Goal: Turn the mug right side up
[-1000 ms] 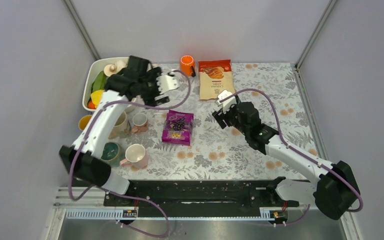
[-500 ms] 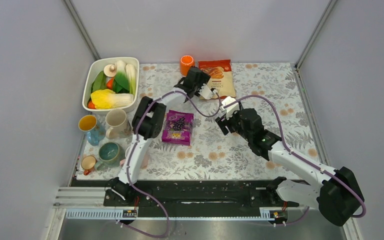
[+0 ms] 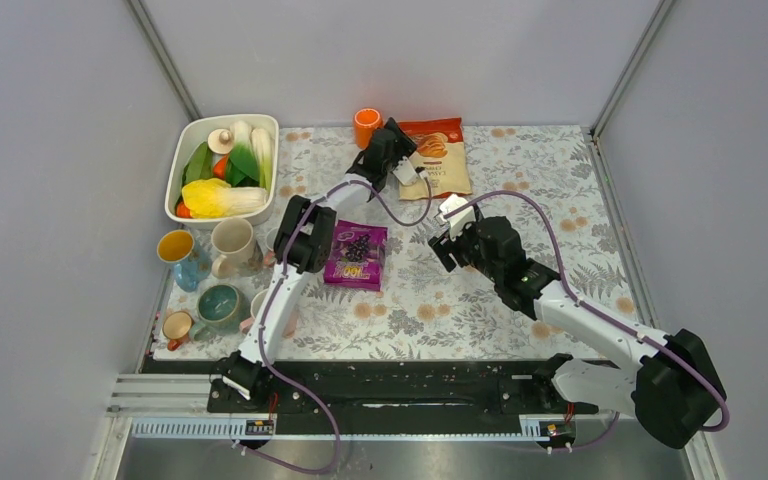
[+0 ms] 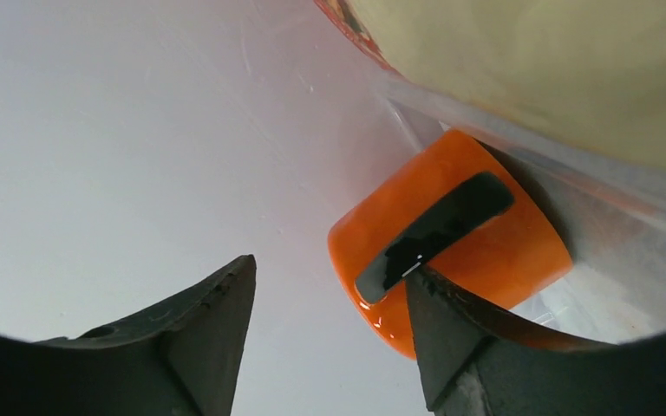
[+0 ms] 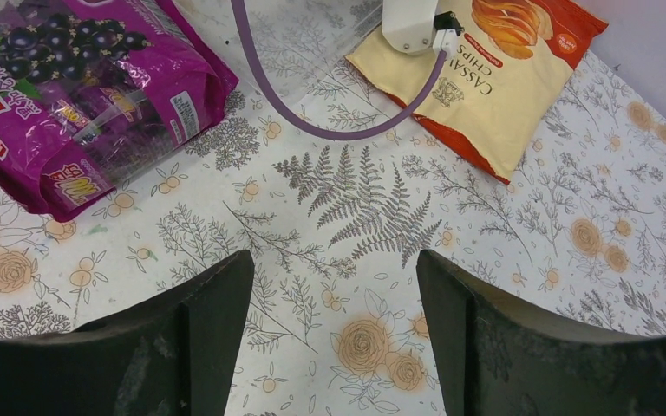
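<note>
The mug is orange with a black handle and stands at the back edge of the table, its open mouth on top. My left gripper reaches it from the right. In the left wrist view the mug fills the right of the frame. My left gripper is open with the mug's edge and the pale wall showing between its fingers. The right fingertip sits against the lower end of the black handle. My right gripper hovers open over bare tablecloth mid-table.
A cassava chips bag lies just right of the mug. A purple grape-sweets bag lies mid-table. A white tub of vegetables stands back left, several mugs below it. The back wall is close behind the mug.
My left arm swung from over the white tub across to the orange mug, then edged closer, its jaws narrowing slightly. The right arm barely moved.
</note>
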{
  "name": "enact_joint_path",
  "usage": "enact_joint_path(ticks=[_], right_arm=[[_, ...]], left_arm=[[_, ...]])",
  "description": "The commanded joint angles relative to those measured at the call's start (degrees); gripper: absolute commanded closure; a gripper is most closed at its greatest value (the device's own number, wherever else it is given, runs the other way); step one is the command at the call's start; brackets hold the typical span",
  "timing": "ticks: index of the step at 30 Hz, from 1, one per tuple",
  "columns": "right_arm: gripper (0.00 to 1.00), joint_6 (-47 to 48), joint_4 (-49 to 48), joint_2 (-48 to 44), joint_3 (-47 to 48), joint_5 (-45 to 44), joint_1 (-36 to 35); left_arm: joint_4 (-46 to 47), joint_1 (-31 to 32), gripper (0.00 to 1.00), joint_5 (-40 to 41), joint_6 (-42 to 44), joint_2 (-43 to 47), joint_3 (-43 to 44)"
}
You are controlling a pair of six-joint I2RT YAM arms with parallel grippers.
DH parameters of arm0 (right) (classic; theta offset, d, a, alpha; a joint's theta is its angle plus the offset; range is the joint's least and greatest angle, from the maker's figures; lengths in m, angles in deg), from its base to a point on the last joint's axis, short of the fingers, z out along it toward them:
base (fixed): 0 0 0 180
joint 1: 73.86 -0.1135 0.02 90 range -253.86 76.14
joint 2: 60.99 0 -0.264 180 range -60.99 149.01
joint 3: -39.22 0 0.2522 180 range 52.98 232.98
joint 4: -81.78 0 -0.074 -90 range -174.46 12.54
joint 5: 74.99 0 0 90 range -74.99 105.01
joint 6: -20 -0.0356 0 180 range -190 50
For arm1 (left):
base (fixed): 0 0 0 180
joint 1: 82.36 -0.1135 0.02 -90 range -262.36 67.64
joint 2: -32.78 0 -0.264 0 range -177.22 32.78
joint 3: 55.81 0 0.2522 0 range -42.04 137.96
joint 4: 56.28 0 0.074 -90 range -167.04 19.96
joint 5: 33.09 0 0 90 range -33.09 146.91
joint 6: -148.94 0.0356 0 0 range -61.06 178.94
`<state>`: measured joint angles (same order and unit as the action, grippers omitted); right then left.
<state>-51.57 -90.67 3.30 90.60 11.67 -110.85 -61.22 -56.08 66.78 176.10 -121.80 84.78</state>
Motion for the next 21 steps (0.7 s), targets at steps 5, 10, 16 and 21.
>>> enact_joint_path(ticks=[5,10,16,21], right_arm=[[0.22,1.14,-2.14,0.41,1.05,1.07,0.33],[0.22,1.34,-2.10,-0.64,0.97,1.24,0.25],[0.22,0.80,-2.13,-1.31,1.21,1.69,0.32],[0.22,-0.66,-2.12,-2.21,1.36,2.08,0.30]], left_arm=[[-1.89,-1.06,0.74,-0.08,2.98,-3.13,6.39],[1.87,-1.53,1.00,0.43,2.27,0.95,-1.83],[10.62,-1.64,1.00,0.04,-5.09,8.94,-10.70],[6.48,-1.11,1.00,3.12,-21.44,18.27,-16.27]])
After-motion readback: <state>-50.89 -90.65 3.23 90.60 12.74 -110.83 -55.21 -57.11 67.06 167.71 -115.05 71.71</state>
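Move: The orange mug, upside down against the back wall with its handle toward my left hand, has its middle about 6 cm to the left of that hand, 2 cm ahead and 4 cm below. The chips bag lies some 9 cm to the right and 4 cm back. The purple grape bag is roughly 30 cm back and 9 cm to the left. From my right hand the mug is about 40 cm ahead and 15 cm to the left. Beside the orange mug's handle I shut my left hand's open fingers completely, almost without shifting the hand, and they come together with nothing between them. Then, with the fingers shut, I draw the hand left and back, about 3 cm left and 2 cm back, toward the mug's near side, barely turning the wrist. ##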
